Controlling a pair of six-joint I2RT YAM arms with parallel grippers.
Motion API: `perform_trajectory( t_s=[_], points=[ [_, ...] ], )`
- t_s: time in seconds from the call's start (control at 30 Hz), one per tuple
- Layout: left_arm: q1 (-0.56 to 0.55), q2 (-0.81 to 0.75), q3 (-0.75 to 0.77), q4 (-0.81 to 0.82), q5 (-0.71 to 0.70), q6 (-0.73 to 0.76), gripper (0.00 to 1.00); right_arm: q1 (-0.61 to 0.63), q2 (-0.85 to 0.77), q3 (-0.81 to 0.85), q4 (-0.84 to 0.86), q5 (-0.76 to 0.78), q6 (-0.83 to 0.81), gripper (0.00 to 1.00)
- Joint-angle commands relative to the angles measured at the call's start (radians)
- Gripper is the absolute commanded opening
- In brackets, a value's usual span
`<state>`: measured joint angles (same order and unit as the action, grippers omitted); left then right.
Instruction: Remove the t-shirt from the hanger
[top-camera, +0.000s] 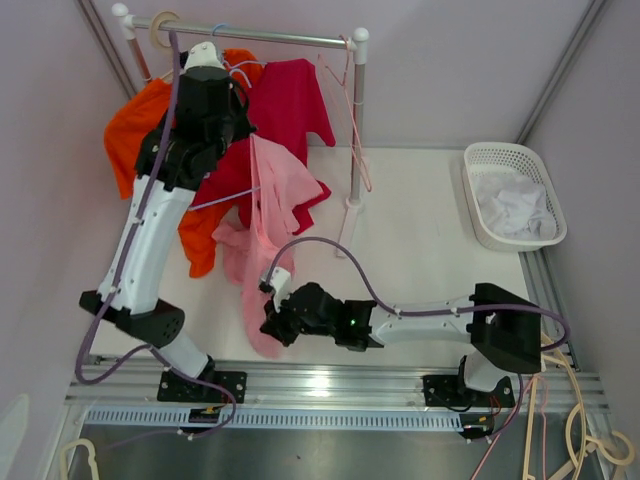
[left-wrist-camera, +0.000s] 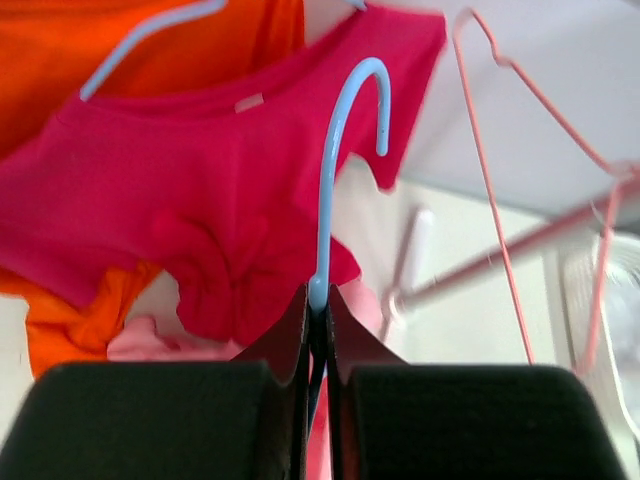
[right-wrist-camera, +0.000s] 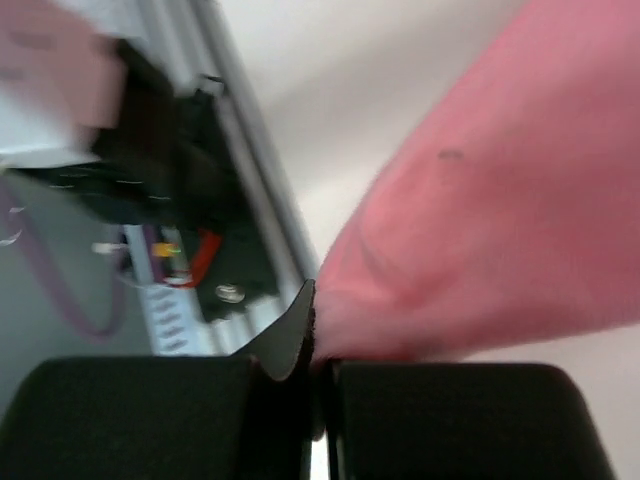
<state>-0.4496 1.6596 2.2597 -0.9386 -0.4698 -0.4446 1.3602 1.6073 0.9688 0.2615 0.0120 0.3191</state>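
A pink t-shirt (top-camera: 272, 205) hangs from a light blue hanger (top-camera: 225, 198) in front of the rack and trails down onto the table. My left gripper (top-camera: 240, 140) is raised by the rack and shut on the neck of the hanger. In the left wrist view the blue hook (left-wrist-camera: 335, 150) rises from between the closed fingers of that gripper (left-wrist-camera: 318, 300), free of the rail. My right gripper (top-camera: 270, 318) is low near the table's front edge, shut on the shirt's lower part. In the right wrist view pink cloth (right-wrist-camera: 500, 200) is pinched in that gripper (right-wrist-camera: 318, 340).
A crimson shirt (top-camera: 285, 100) and an orange shirt (top-camera: 135, 125) hang on the white rack (top-camera: 355, 120), beside an empty pink hanger (left-wrist-camera: 500, 150). A white basket (top-camera: 500, 150) with white cloth stands at the right. Loose hangers (top-camera: 590, 440) lie at the bottom right.
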Motion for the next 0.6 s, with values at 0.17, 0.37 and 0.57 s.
perform_trajectory(
  t_s=[0.17,0.37,0.57],
  points=[
    [-0.077,-0.619,-0.535,0.035,0.120,-0.011,0.01,-0.239,-0.020,0.228,-0.195,0.042,-0.046,0.00],
    [-0.077,-0.952,-0.696,-0.012,0.047,0.072,0.01,-0.377,-0.090,0.349,-0.359,0.144,-0.054,0.00],
    [-0.078,-1.018,-0.726,0.000,-0.108,0.118,0.01,-0.349,-0.289,0.442,-0.529,0.126,-0.061,0.00]
  ],
)
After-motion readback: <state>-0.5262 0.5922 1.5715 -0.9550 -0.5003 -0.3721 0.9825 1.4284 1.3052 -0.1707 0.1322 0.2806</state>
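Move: The left hand holds the blue hanger's neck; the pink t-shirt's middle lies about 19 cm back of it, straight in line and 22 cm below. The red t-shirt is roughly 10 cm ahead, 7 cm right and 12 cm below. The right hand grips the pink t-shirt's lower part, the shirt's middle about 13 cm ahead, 0 cm sideways, 8 cm above; the rack's foot is some 27 cm ahead, 20 cm right and 13 cm below. Left pulls its hanger some 27 cm back and leftward; right carries the gripped t-shirt forward and up. ##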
